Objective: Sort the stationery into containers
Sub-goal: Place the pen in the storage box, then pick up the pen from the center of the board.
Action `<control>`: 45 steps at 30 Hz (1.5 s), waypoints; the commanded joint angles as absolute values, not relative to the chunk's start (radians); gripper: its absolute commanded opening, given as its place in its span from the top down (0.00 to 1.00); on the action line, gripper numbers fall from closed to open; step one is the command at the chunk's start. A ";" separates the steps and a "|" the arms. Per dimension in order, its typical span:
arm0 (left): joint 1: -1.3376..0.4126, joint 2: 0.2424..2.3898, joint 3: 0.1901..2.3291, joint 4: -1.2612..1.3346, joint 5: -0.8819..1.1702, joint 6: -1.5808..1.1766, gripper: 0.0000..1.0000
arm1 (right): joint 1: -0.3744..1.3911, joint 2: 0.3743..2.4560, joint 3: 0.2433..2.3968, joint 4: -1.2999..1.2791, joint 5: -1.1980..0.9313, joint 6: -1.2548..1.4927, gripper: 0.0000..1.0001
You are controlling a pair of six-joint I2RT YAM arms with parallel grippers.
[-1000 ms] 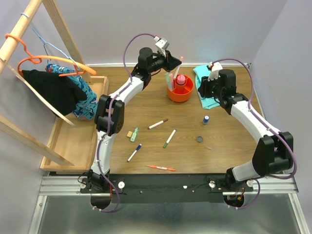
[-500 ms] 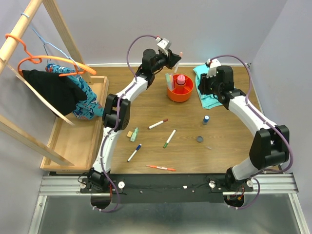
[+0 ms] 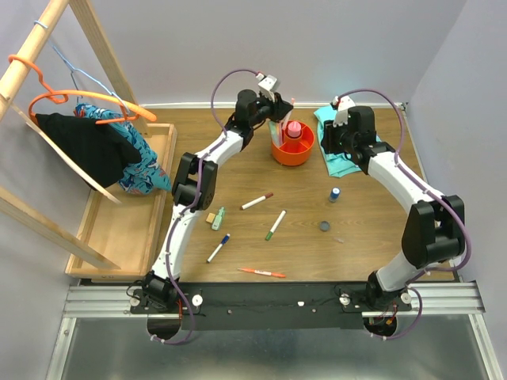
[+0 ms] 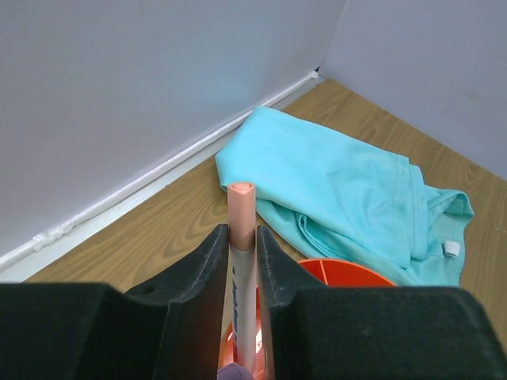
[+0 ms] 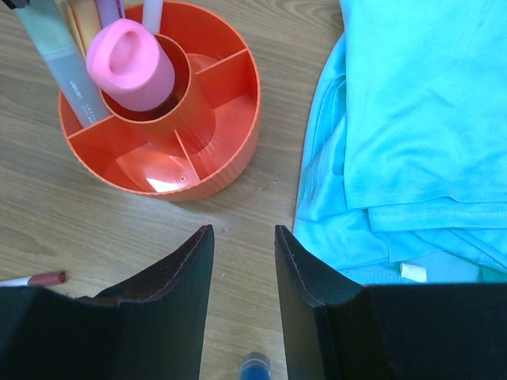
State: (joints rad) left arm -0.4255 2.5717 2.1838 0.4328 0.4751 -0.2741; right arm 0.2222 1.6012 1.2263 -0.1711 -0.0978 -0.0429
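Observation:
The round orange tub [image 3: 293, 152] stands at the back of the table with a pink glue bottle [image 3: 294, 129] in its central cup. My left gripper [image 3: 282, 108] hangs over the tub's far left rim, shut on a peach highlighter [image 4: 241, 210] that stands upright between the pads. My right gripper [image 5: 244, 233] is open over bare wood between the tub [image 5: 231, 150] and the teal cloth [image 5: 412, 119]. A blue-capped bottle [image 5: 254, 368] stands just below its fingertips. The tub's left compartments hold a pale green highlighter [image 5: 51, 47] and other sticks.
Loose on the table lie a red-capped marker [image 3: 257, 200], a green-capped marker [image 3: 276, 225], a blue-capped pen [image 3: 219, 248], a red pen [image 3: 262, 273], a small green bottle [image 3: 218, 218], a tan eraser [image 3: 211, 218] and a dark disc [image 3: 324, 226]. A wooden tray [image 3: 119, 229] sits at the left.
My left gripper has lowered the peach highlighter until it hangs over the tub's rim. The right arm has barely shifted.

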 commanded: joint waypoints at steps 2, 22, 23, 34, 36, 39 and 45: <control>-0.425 2.516 2.142 0.474 0.471 -0.290 0.53 | 0.218 1.620 1.262 -0.170 -0.090 -0.048 0.55; -0.498 1.677 1.455 -0.315 0.609 0.251 0.43 | 0.207 1.408 1.089 -0.121 -0.129 0.063 0.55; -0.515 1.643 1.421 -0.346 0.582 0.274 0.43 | 0.207 1.387 1.083 -0.123 -0.135 0.072 0.55; -0.653 1.770 1.354 -0.520 0.285 0.397 0.43 | 0.207 1.267 0.982 -0.123 -0.149 0.080 0.54; -0.655 1.808 1.370 -0.512 0.267 0.399 0.44 | 0.207 1.250 0.962 -0.123 -0.150 0.081 0.54; -0.657 1.853 1.400 -0.506 0.247 0.411 0.45 | 0.206 1.217 0.936 -0.120 -0.146 0.089 0.54; -0.657 1.931 1.443 -0.509 0.253 0.396 0.46 | 0.190 1.172 0.910 -0.132 -0.144 0.092 0.54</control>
State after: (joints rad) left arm -0.6521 1.8851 1.4036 -0.4992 0.2775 0.3885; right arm 0.2073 1.2102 0.9302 -0.1284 -0.1291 0.0792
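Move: The left hand holds the pen over the storage box; the box's middle is about 7 cm back, 3 cm to the right and 14 cm below. The next one, a red-capped marker, lies roughly 29 cm back, 10 cm left and 18 cm down; from that marker, a green-capped pen is some 8 cm nearer the base and 7 cm right, a green bottle 6 cm nearer and 13 cm left. From the right hand the box is about 7 cm ahead, 12 cm left, 13 cm below. The left fingers open and let go of the pen at the box, then the hand lifts some 15 cm and sweeps back about 28 cm and a little left, dropping steeply on the way towards the red-capped marker. The wrist rolls roughly 60 degrees, pointing the open fingers down over it, still clear. The right hand backs off about 8 cm, rising slightly. ##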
